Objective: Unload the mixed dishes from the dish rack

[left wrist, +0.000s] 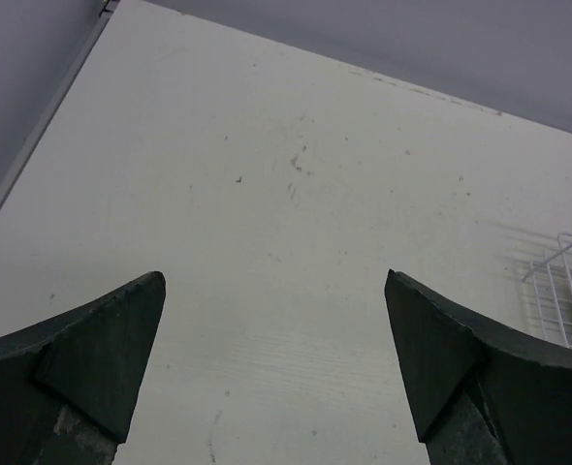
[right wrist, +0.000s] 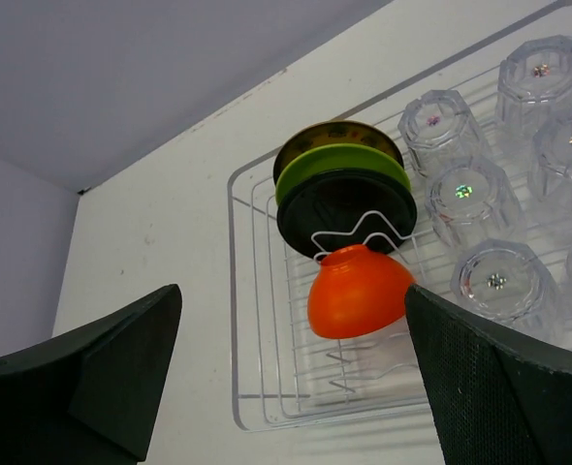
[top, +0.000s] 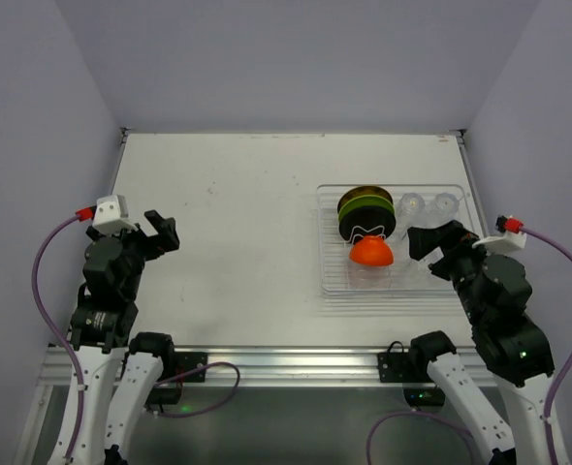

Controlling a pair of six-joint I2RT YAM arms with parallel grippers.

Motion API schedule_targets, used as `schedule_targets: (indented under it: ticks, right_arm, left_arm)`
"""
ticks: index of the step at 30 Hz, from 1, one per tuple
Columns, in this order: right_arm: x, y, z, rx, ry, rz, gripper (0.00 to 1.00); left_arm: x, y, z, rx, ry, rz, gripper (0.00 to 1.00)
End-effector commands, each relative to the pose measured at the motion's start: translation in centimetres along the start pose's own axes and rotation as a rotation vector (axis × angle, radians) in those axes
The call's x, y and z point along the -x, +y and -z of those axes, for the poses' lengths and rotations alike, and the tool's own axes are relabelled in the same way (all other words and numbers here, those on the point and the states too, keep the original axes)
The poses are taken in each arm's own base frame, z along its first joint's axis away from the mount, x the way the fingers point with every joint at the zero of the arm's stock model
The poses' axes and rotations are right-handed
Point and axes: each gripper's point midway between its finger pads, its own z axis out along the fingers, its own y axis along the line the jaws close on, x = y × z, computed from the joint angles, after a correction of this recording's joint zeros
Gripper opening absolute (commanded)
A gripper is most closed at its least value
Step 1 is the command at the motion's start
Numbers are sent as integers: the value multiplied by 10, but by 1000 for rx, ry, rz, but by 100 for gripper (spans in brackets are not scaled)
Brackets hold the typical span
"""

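Note:
The dish rack [top: 323,242], a clear tray with white wires, sits on the right half of the table. Inside it, on edge, stand a yellow-brown plate [right wrist: 336,136], a lime green plate [right wrist: 339,165] and a black plate [right wrist: 344,213]. An orange-red bowl [right wrist: 359,291] leans upside down against the black plate. Several clear cups [right wrist: 465,199] stand upside down to their right. My right gripper [right wrist: 292,289] hangs open over the rack's near right part, short of the bowl [top: 372,252]. My left gripper [top: 167,232] is open above bare table at the left, holding nothing.
The white table [top: 238,213] is walled in by grey panels at the back and sides. A corner of the rack [left wrist: 557,291] shows at the right edge of the left wrist view. Purple cables loop beside both arm bases.

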Motion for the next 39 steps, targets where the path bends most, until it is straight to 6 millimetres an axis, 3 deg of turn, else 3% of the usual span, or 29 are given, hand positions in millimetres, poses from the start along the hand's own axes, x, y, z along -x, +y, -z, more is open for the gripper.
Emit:
schedule_targets:
  ticks: [1,8,15,17,21,26,30,36,39]
  right_arm:
    - [9,0,-8,-27,-15,62,99]
    - [-3,19,-6,96,7,-45,99]
    - [-18,28,-13,62,81,-419,99]
    - [-18,24,-18,19,70,-505,99]
    - [-38,19,-36,-79,129,-757,99]
    - [-58,5,-57,-225,169,-843,99]
    - [-74,-12,-63,-331,163,-929,99]
    - [-102,-27,-68,-457,218,-992,99]
    - [-107,-29,-73,-464,223,-1001,99]
  left_arm:
    - [6,-3,0,-9,-26,6,100]
    - [5,-6,0,-28,-20,3,100]
    - [4,-7,-1,-32,-17,3,100]
    - [3,-8,-2,-36,-10,1,100]
    - [1,-9,-2,-39,-4,-1,100]
    - [0,-10,-3,-41,-1,-2,100]
    - [-1,-9,-4,-34,5,-4,100]
    - [-6,-2,-8,18,29,0,100]
    - [-8,-1,-9,22,36,-2,100]
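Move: For the empty right hand, the orange bowl in the rack lies about 16 cm ahead, roughly in line sideways, and some 21 cm below. The stacked dark and green dishes stand about 8 cm beyond the bowl. The nearest clear glass is some 12 cm to the bowl's right and about 3 cm closer in. From the left hand, the bowl is about 50 cm to the right, 10 cm ahead and 17 cm below. The right hand heads for the orange bowl without reaching it, wide open: it slides left about 4 cm first, then sinks some 10 cm in all while easing forward a little. On the way the wrist rolls some 50 degrees, its left side rising, and the fingers tip down and swing clockwise. ##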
